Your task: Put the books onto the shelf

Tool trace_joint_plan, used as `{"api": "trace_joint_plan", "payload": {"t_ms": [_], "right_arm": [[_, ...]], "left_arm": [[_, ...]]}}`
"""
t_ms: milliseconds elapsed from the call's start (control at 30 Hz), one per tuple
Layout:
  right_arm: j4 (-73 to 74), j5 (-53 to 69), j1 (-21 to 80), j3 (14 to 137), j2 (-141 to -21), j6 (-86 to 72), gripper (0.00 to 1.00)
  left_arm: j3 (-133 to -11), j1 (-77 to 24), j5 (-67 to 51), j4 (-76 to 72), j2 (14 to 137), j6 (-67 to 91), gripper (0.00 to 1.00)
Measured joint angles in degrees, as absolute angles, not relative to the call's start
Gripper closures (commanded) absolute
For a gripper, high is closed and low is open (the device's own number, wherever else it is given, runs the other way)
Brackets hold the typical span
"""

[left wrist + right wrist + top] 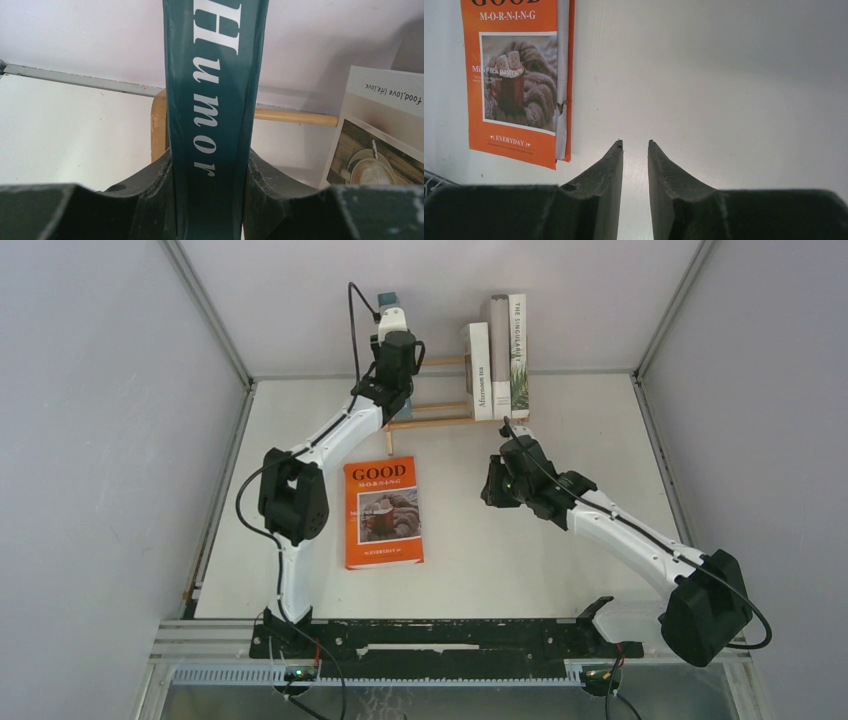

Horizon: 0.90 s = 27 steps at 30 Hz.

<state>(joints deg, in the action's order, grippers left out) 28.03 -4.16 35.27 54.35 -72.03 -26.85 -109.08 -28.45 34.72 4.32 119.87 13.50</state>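
Note:
My left gripper (pixel 397 352) (pixel 210 161) is shut on the spine of the teal "Humor" book (pixel 215 95) (pixel 389 297). It holds the book upright at the left end of the light-wood shelf (pixel 432 418), by the end post (pixel 158 125). Three books stand at the shelf's right end: a white one (pixel 480 370) (pixel 375 145), a grey one (pixel 499 352) and "The Singularity" (pixel 518 352). The orange "GOOD" book (pixel 383 512) (pixel 514 80) lies flat on the table. My right gripper (pixel 497 480) (pixel 634 144) hovers right of it, open by a narrow gap, nothing between its fingers.
Grey walls close in the white table on three sides, and the shelf stands against the back wall. A gap of about two book widths on the shelf separates the teal book from the standing books. The black base rail (pixel 440 635) runs along the near edge.

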Motion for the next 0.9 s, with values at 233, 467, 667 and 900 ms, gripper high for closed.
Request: {"api": "trace_joint_plan", "payload": {"t_ms": [233, 467, 667, 900], "right_arm": [[27.62, -3.79, 35.22, 54.35, -72.9, -26.85, 0.68], [27.62, -3.55, 35.24, 54.35, -72.99, -26.85, 0.68], [27.62, -3.51, 35.44, 54.35, -72.99, -26.87, 0.68], [27.62, -3.57, 36.38, 54.35, -72.99, -26.87, 0.68]], "left_arm": [[-106.26, -28.29, 34.7, 1.02, 119.85, 13.47, 0.8], [-101.25, -28.18, 34.74, -2.31, 118.32, 13.61, 0.58], [-98.65, -28.12, 35.18, -3.79, 116.9, 13.98, 0.32], [-96.73, -28.97, 35.27, -3.88, 116.05, 14.17, 0.23]]}}
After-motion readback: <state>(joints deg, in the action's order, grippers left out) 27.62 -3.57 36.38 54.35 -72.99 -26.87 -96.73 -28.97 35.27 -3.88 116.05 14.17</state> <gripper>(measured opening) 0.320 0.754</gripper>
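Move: The left hand holds the Humor book by its spine; its place, the empty left end of the wooden shelf, is centred about 12 cm below and 2 cm ahead, level sideways. The Afternoon book stands some 15 cm to the right of this hand, 3 cm ahead, 10 cm lower, and the orange Good Morning book lies about 30 cm back, 2 cm left, 24 cm below. From the right hand that shelf place is roughly 25 cm ahead, 16 cm left, at about its own height. Still pinching the Humor book by the spine, the left hand lowers it about 2 cm into the left end of the shelf, then eases a centimetre left and slightly back at that height. Only then do the fingers open wide, the right-hand one coming clear of the cover, while the hand backs off another centimetre and sinks slightly, its wrist unturned. ##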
